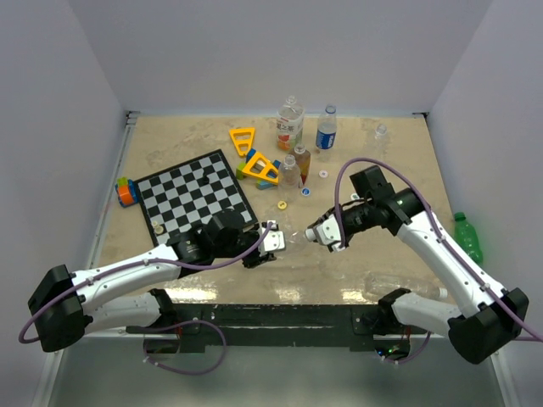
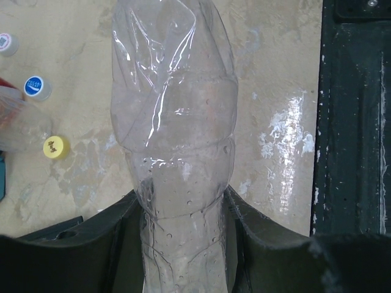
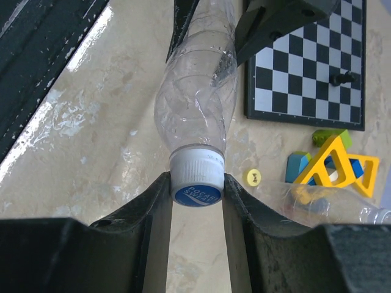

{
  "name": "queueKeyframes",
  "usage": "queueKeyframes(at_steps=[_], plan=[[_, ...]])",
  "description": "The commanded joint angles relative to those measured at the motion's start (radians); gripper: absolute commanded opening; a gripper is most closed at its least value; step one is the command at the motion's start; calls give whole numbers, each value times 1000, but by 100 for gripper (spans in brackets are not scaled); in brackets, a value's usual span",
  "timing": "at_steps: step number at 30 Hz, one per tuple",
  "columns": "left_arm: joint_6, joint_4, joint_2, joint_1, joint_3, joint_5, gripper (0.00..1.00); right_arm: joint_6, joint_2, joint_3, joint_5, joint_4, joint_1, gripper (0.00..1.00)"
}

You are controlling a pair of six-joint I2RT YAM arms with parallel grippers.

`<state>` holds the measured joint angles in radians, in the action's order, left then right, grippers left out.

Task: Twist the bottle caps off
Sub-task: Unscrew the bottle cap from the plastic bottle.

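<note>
A clear unlabelled bottle (image 2: 174,122) is held tilted, cap end higher, above the table's near middle (image 1: 293,236). My left gripper (image 2: 183,244) is shut on its lower body, with both fingers pressed against the plastic. The bottle's white cap with a blue printed top (image 3: 197,178) sits between the fingertips of my right gripper (image 3: 197,183), which is shut on its ribbed sides. In the top view the left gripper (image 1: 270,239) and the right gripper (image 1: 316,234) face each other across the bottle. A loose yellow cap (image 2: 55,147) and a blue-topped cap (image 2: 36,87) lie on the table.
A chessboard (image 1: 195,197) lies at the left, with coloured blocks (image 1: 126,192) beside it. Yellow triangular frames (image 1: 263,168) and several upright bottles (image 1: 290,123) stand at the back. A green bottle (image 1: 467,237) lies at the right edge. Small loose caps (image 1: 305,191) dot the middle.
</note>
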<state>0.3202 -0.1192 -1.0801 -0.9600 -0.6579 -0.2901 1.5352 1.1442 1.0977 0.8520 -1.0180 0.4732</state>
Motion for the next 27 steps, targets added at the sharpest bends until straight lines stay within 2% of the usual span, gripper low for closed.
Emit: queueKeyframes(at_steps=[1, 5, 7, 8, 10, 12, 14, 17, 21, 27], plan=[[42, -8, 31, 13, 21, -124, 0, 68, -73, -47, -71, 88, -7, 2], [40, -8, 16, 18, 18, -118, 0, 19, -78, -64, -22, 76, -7, 5], [40, -8, 6, 18, 15, -113, 0, -33, -78, -71, 5, 81, -7, 11], [39, -8, 5, 18, 14, -109, 0, -61, -83, -71, 15, 87, -7, 18], [36, -7, 0, 18, 14, -103, 0, -163, -101, -76, 24, 133, -7, 39], [31, -7, 5, 18, 12, -93, 0, -233, -118, -73, 21, 156, -7, 66], [28, -4, 11, 18, 15, -87, 0, -311, -130, -64, 7, 170, -7, 75], [22, -2, 22, 18, 17, -77, 0, -394, -132, -45, -28, 161, -8, 79], [16, 0, 20, 18, 14, -64, 0, -406, -143, -42, -59, 96, -18, 81], [6, 0, 22, 18, 7, -31, 0, -464, -167, -26, -76, 125, -102, 82]])
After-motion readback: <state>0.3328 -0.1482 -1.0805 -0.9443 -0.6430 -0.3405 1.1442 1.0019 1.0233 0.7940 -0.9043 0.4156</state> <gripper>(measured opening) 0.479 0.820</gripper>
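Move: The white bottle cap is already between the right fingers, on the crumpled bottle the left hand grips. The cap lies about 10 cm to the left hand's right, 1 cm ahead and some 5 cm above it. From the right hand, on the table about 20 cm below, the yellow cap sits roughly 15 cm ahead and 7 cm left, the blue cap about 20 cm ahead and 1 cm left; the standing clear bottle is around 22 cm ahead, 5 cm left, its middle 10 cm below. Keep the right fingers shut on the white cap while easing that hand back about 1 cm, then open them wide to let go and draw off to the right, some 2 cm and slightly up, swinging the wrist almost 20 degrees clockwise. Hold the bottle still gripped in the left gripper, letting it sink and drift back only about 1 cm. ##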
